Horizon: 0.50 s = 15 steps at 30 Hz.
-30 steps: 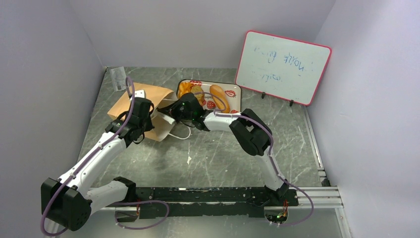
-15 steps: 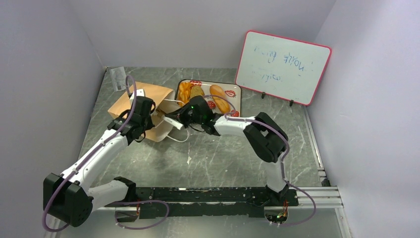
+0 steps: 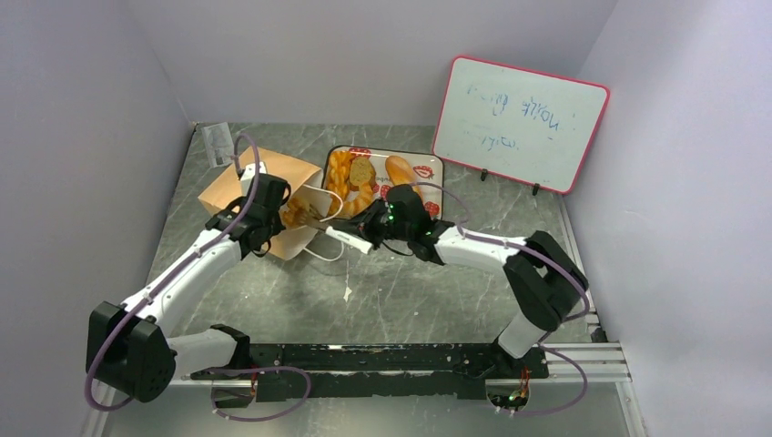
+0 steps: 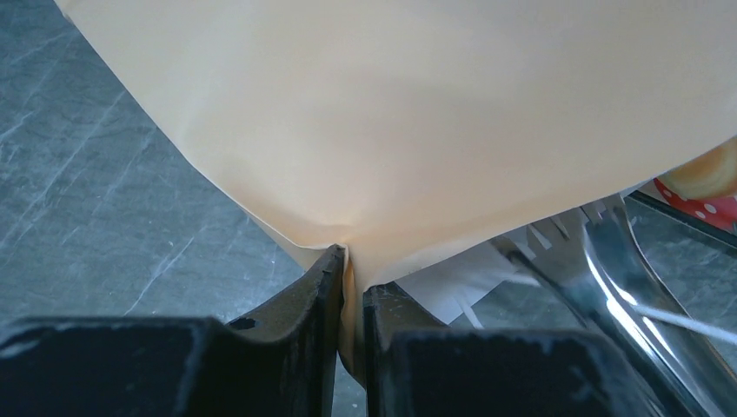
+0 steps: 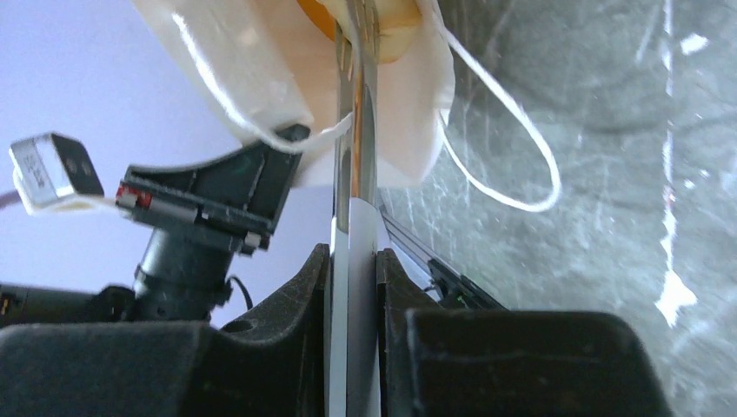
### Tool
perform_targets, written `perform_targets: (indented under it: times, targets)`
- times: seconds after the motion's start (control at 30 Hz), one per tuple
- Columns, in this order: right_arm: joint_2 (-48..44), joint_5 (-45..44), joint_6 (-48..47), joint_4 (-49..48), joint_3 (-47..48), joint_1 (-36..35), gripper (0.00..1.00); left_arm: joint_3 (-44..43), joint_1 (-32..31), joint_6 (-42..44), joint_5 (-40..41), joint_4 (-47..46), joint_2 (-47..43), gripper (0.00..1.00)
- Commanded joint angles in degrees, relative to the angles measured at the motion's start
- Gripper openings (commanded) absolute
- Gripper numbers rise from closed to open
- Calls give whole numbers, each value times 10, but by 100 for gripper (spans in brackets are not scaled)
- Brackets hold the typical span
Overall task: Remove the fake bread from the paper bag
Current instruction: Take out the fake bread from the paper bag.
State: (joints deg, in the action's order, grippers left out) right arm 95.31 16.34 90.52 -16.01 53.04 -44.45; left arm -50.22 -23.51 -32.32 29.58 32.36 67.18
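Observation:
The tan paper bag [image 3: 255,187] lies on its side at the back left, mouth toward the tray. My left gripper [image 3: 276,208] is shut on the bag's edge [image 4: 417,130], with the paper pinched between its fingers [image 4: 328,278]. My right gripper [image 3: 369,233] is shut on the handle of silver tongs [image 5: 356,165]. The tong tips reach the bag mouth and close on a golden piece of fake bread [image 3: 297,215], seen orange in the right wrist view [image 5: 395,39]. More fake bread [image 3: 350,177] lies on the strawberry-print tray [image 3: 428,162].
A white cord handle [image 5: 526,156] loops out of the bag onto the table. A pink-framed whiteboard [image 3: 519,123] leans at the back right. A small card [image 3: 217,144] stands in the back left corner. Purple walls close in both sides.
My right arm has drawn back to the right, pulling the tongs out of the bag. A bread piece now shows at the bag mouth. The left gripper still holds the bag.

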Motion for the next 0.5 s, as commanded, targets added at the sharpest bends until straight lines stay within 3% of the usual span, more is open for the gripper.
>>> perform_targets:
  times: [0.0,0.47]
  targets:
    - [-75,38,-36,26,-37,15,1,-25,-3,-16,22,-13,17,7]
    - [-305,96,-117,195,-79,114,1,-59,13,-25,54,-6,67,7]
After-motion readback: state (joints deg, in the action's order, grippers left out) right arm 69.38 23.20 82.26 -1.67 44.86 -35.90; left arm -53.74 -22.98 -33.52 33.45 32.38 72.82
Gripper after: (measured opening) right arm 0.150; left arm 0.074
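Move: The fake bread in the tongs is still in the bag mouth, some 14 cm left of the right hand, 6 cm ahead and 7 cm lower; the bag mouth's middle is about 11 cm left and 5 cm ahead. The tray it is bound for is centred about 14 cm ahead, 8 cm right and 15 cm down, its round bread about 17 cm ahead and 3 cm right. From the left hand the tray is about 30 cm right, 10 cm ahead and 14 cm down. The fake bread, still pinched in the tongs' tips, is drawn out through the bag mouth as the right hand carries the tongs about 9 cm right and 7 cm up, easing back some 3 cm at first, its grip on the handles unchanged. The left hand keeps its pinch on the bag's rim and creeps forward under 2 cm. ##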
